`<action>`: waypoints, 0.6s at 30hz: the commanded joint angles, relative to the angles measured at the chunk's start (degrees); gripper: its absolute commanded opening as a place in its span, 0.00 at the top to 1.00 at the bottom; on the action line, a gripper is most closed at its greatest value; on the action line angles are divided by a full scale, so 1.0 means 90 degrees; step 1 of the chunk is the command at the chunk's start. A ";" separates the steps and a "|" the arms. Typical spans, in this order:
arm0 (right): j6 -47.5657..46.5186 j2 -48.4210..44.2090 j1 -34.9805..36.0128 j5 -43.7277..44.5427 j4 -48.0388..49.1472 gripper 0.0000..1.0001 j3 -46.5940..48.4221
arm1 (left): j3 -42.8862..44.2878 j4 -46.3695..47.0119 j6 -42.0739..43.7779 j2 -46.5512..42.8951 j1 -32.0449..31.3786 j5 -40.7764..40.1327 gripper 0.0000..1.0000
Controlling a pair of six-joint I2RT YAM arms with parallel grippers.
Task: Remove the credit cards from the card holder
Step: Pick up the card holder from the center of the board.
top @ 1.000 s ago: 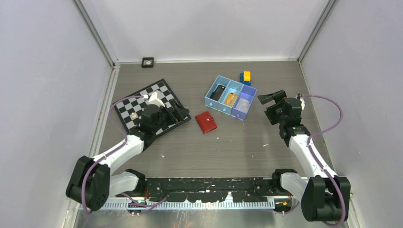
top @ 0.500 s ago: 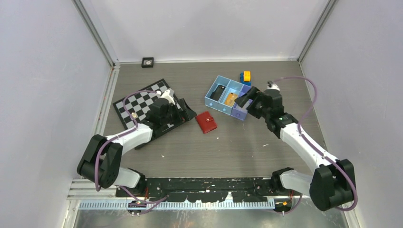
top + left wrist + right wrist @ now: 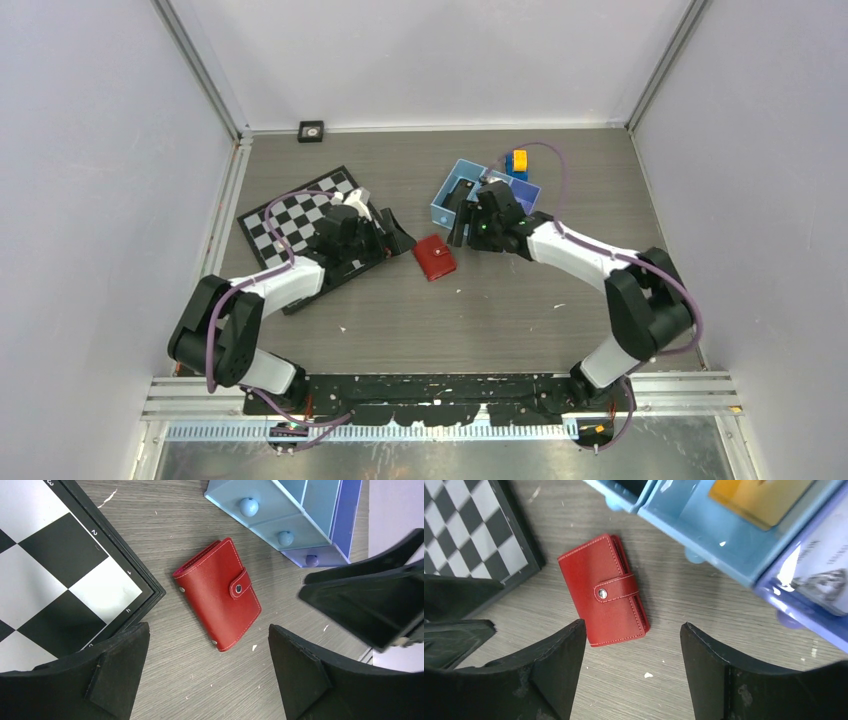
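Observation:
The card holder [image 3: 434, 257] is a red wallet lying flat on the table, folded shut with its snap tab fastened [image 3: 219, 593] [image 3: 602, 597]. No credit cards show at the wallet. An orange-gold card [image 3: 759, 497] lies in the tray's middle compartment and a silvery card [image 3: 819, 575] in the purple one. My left gripper [image 3: 393, 231] [image 3: 207, 630] hovers open just left of the wallet, over the chessboard's corner. Just right of the wallet, my right gripper [image 3: 458, 218] [image 3: 633, 625] hangs open in front of the tray. Neither touches the wallet.
The blue three-compartment tray [image 3: 441, 198] [image 3: 280, 520] [image 3: 704, 535] stands right behind the wallet, partly under my right arm. A chessboard [image 3: 290, 215] [image 3: 50, 555] [image 3: 469, 530] lies close on the wallet's left. A yellow and blue block [image 3: 518, 160] sits behind the tray.
The right arm has swung left from the table's right side to the wallet. The left gripper has moved right to the board's corner. Both jaws have narrowed a little.

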 commanded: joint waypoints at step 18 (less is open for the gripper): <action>0.0189 0.2293 0.0332 -0.1352 -0.0568 0.60 0.1328 | 0.0314 -0.0054 -0.0165 0.0143 -0.0021 0.0035 0.10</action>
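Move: The card holder lies about 7 cm to the right hand's left, some 2 cm nearer the base and roughly 8 cm below it. The three-compartment box is 8 cm farther out than the hand and 4 cm to its right; the chessboard's middle is around 31 cm to its left and 4 cm farther out. From the left hand, the holder is about 6 cm to the right, 1 cm back and 8 cm down. By the end the right fingertips are down at the card holder's right long edge, astride it beside the snap strap, one over the red face by the snap and the other just outside the edge. The hand gets there by sinking about 7 cm while sliding some 4.5 cm left, easing off on the way; the fingers tip about 15 degrees steeper and narrow from three-quarters open to about half. ##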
